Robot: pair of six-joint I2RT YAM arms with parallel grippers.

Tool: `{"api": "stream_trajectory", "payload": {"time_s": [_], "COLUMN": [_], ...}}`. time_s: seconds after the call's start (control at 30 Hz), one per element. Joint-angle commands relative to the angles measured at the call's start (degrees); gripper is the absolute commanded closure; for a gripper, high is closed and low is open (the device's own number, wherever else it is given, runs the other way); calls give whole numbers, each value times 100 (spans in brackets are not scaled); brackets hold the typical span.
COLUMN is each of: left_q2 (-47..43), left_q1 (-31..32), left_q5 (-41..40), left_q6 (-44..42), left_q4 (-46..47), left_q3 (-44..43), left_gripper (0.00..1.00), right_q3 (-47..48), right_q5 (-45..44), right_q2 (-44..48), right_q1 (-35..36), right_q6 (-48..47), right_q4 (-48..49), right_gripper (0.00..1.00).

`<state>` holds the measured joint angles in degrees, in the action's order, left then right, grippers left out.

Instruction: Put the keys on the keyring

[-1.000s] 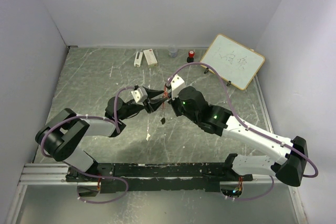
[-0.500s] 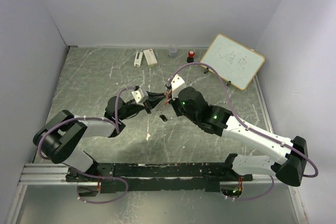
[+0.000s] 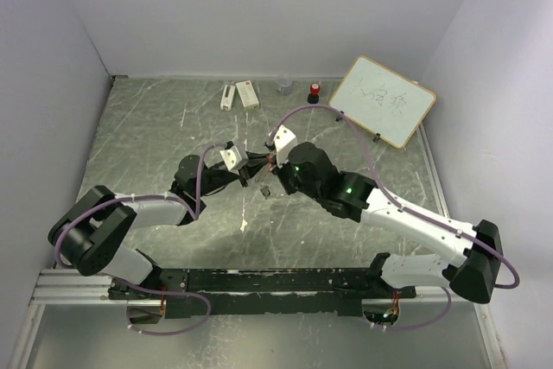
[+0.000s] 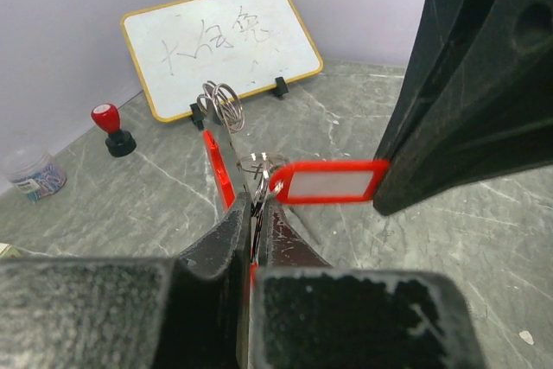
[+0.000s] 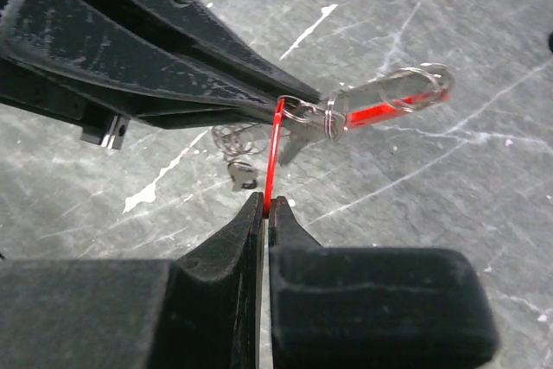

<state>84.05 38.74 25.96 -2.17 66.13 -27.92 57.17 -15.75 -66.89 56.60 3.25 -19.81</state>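
Note:
In the left wrist view my left gripper (image 4: 255, 200) is shut on the near end of the keyring (image 4: 223, 103). Its red oblong fob (image 4: 216, 166) runs away from the jaws to a silver ring coil. My right gripper (image 5: 265, 205) is shut on the edge of the red tag with a white label (image 4: 333, 183). That tag's small ring meets the keyring's rings (image 5: 328, 118) at the left fingertips (image 5: 259, 101). The two grippers meet above the table's middle, left gripper (image 3: 257, 164) beside right gripper (image 3: 275, 162). The black-tagged key (image 5: 242, 179) hangs in the air below them.
A whiteboard (image 3: 383, 101) leans at the back right. A red-capped stamp (image 3: 314, 91), a small jar (image 3: 284, 85) and white blocks (image 3: 239, 94) stand along the back wall. Walls close in the table on three sides.
My left gripper's jaws have closed onto the keyring. Both grippers have barely moved. The right gripper stayed shut on the red tag.

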Motion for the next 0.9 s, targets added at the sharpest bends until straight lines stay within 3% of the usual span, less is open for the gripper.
{"api": "stream_trajectory", "payload": {"time_s": [0.0,0.37,0.43,0.5,0.6,0.77,0.87], "left_q2": [-108,-161,-174,-189,-180,-134,-29], "left_q1": [24,18,2,-36,-116,-367,-526], "left_q5": [112,45,30,88,245,738,1148], "left_q6": [-170,-160,-156,-102,55,530,925], "left_q4": [33,671,750,810,1020,1599,2128], "left_q3": [-218,-41,-21,-33,-6,88,152], "left_gripper": [93,93,93,93,93,93,93], "right_q3": [250,549,395,258,57,-26,-199], "right_q5": [673,1875,1843,1483,598,-1183,-1361], "right_q2": [-176,-377,-93,260,839,1280,1347], "right_q1": [36,48,45,42,41,29,26], "right_q6": [-148,-307,-244,-134,87,363,283], "right_q4": [365,243,349,464,647,393,390], "right_gripper": [100,100,79,63,50,45,45]}}
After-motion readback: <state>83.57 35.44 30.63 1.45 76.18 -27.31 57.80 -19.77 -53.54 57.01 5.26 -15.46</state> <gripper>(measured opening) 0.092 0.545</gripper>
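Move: The right fingers already pinch the red tag; the keyring it hangs from lies some 4 cm ahead of them, about level in height and straight ahead. The red-handled tool stands about 6 cm ahead, 1 cm right and 1 cm higher, and the dark-headed key hangs roughly 8 cm lower, 2 cm ahead and 2 cm left. From the left hand, which holds the bunch, the keyring is about 2 cm right and 2 cm above. The right hand carries the tag about 4 cm left, releases it, then rises 9 cm and withdraws right. ##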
